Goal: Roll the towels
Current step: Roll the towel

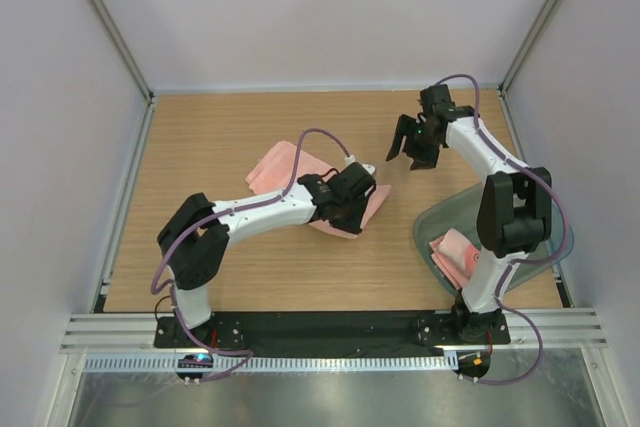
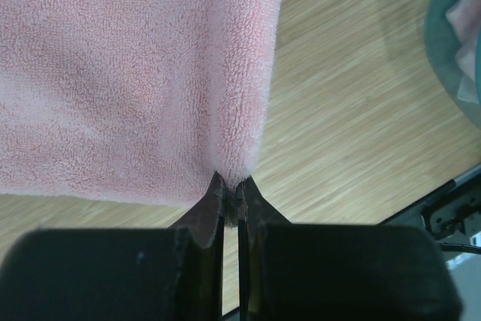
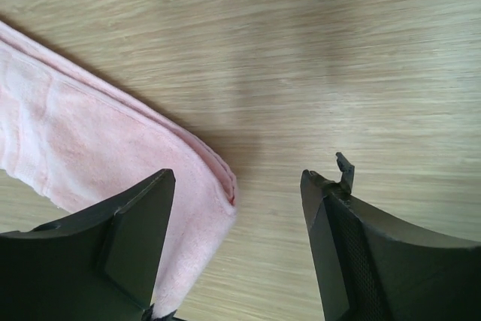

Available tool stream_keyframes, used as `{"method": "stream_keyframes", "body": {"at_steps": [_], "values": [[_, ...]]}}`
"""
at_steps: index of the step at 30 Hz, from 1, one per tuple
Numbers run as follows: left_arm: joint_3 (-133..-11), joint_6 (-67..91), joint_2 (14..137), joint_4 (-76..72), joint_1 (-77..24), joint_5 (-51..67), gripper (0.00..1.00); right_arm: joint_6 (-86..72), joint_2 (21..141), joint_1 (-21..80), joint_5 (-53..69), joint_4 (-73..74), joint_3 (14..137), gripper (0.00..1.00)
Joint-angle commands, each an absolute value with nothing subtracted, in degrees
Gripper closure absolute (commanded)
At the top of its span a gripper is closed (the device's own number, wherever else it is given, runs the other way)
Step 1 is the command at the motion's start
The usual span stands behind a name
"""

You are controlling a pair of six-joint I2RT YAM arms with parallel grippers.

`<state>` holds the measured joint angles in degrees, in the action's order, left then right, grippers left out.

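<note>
One salmon-pink towel [image 1: 275, 169] lies on the wooden table at the centre, partly under my left arm. My left gripper [image 1: 355, 202] is shut on it, and the left wrist view shows the towel [image 2: 135, 73] pinched by a folded edge between the closed fingertips [image 2: 229, 186]. My right gripper [image 1: 412, 150] hangs open above the table, right of that towel. In the right wrist view the towel's folded end [image 3: 90, 148] lies by the left finger, with nothing between the fingers of the gripper [image 3: 239, 178]. A second towel [image 1: 455, 255] lies in the tub.
A translucent grey-green plastic tub [image 1: 432, 222] stands at the right, close to the right arm's base, and its rim shows in the left wrist view [image 2: 451, 58]. Metal frame posts and white walls border the table on the left, back and right.
</note>
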<state>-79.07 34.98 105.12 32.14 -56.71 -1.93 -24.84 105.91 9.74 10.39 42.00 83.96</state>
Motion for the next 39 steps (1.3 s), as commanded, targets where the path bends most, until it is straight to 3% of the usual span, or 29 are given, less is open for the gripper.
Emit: {"method": "stream_keyframes", "body": {"at_steps": [1,8,23,30,34,36,39], "values": [[-81.3,37.6,102.0,30.2,-56.8,2.4,1.0,-23.2,100.1,9.8,8.3,45.0,87.6,0.25],[-80.5,45.2,100.7,30.6,-54.8,5.1,1.0,-24.1,96.6,9.8,11.7,45.0,87.4,0.25],[-64.0,59.1,97.8,17.8,-43.6,16.9,1.0,-23.9,91.6,11.2,19.4,42.1,81.5,0.25],[-60.6,61.9,98.0,17.1,-41.9,16.7,1.0,-27.1,88.9,14.6,30.2,33.2,73.7,0.27],[-60.4,62.2,98.9,17.9,-41.8,16.9,1.0,-30.9,89.6,16.6,35.3,24.3,66.5,0.39],[-59.9,62.8,99.2,18.4,-41.6,16.3,1.0,-32.6,90.7,17.0,37.1,19.1,64.1,0.56],[-59.0,63.2,99.6,18.9,-41.3,16.0,1.0,-35.8,92.4,17.1,38.5,12.6,59.9,0.71]]}}
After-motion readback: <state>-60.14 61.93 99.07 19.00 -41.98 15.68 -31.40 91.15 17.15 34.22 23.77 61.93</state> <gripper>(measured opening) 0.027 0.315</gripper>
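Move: The left fingers already pinch the near corner of the towel's right end. The towel's middle lies about 10 cm to the left of this hand, 11 cm ahead and some 4 cm lower. The open right hand goes for the towel's right edge, whose middle lies roughly 10 cm back, 7 cm left and 6 cm below. From it the towel's far right corner is about 4 cm back and 3 left, and the folded towel in the tray 21 back and 13 right. Still pinching the near corner, the left hand lifts it a little, then pulls it about 5 cm left towards the towel's middle and sinks, tilting and swinging counter-clockwise. The open right hand first rises clear some 6.5 cm, then sweeps back and left, 9 to 10 cm each way, over the towel's right edge, sinking again at the end as its fingers close partway. ##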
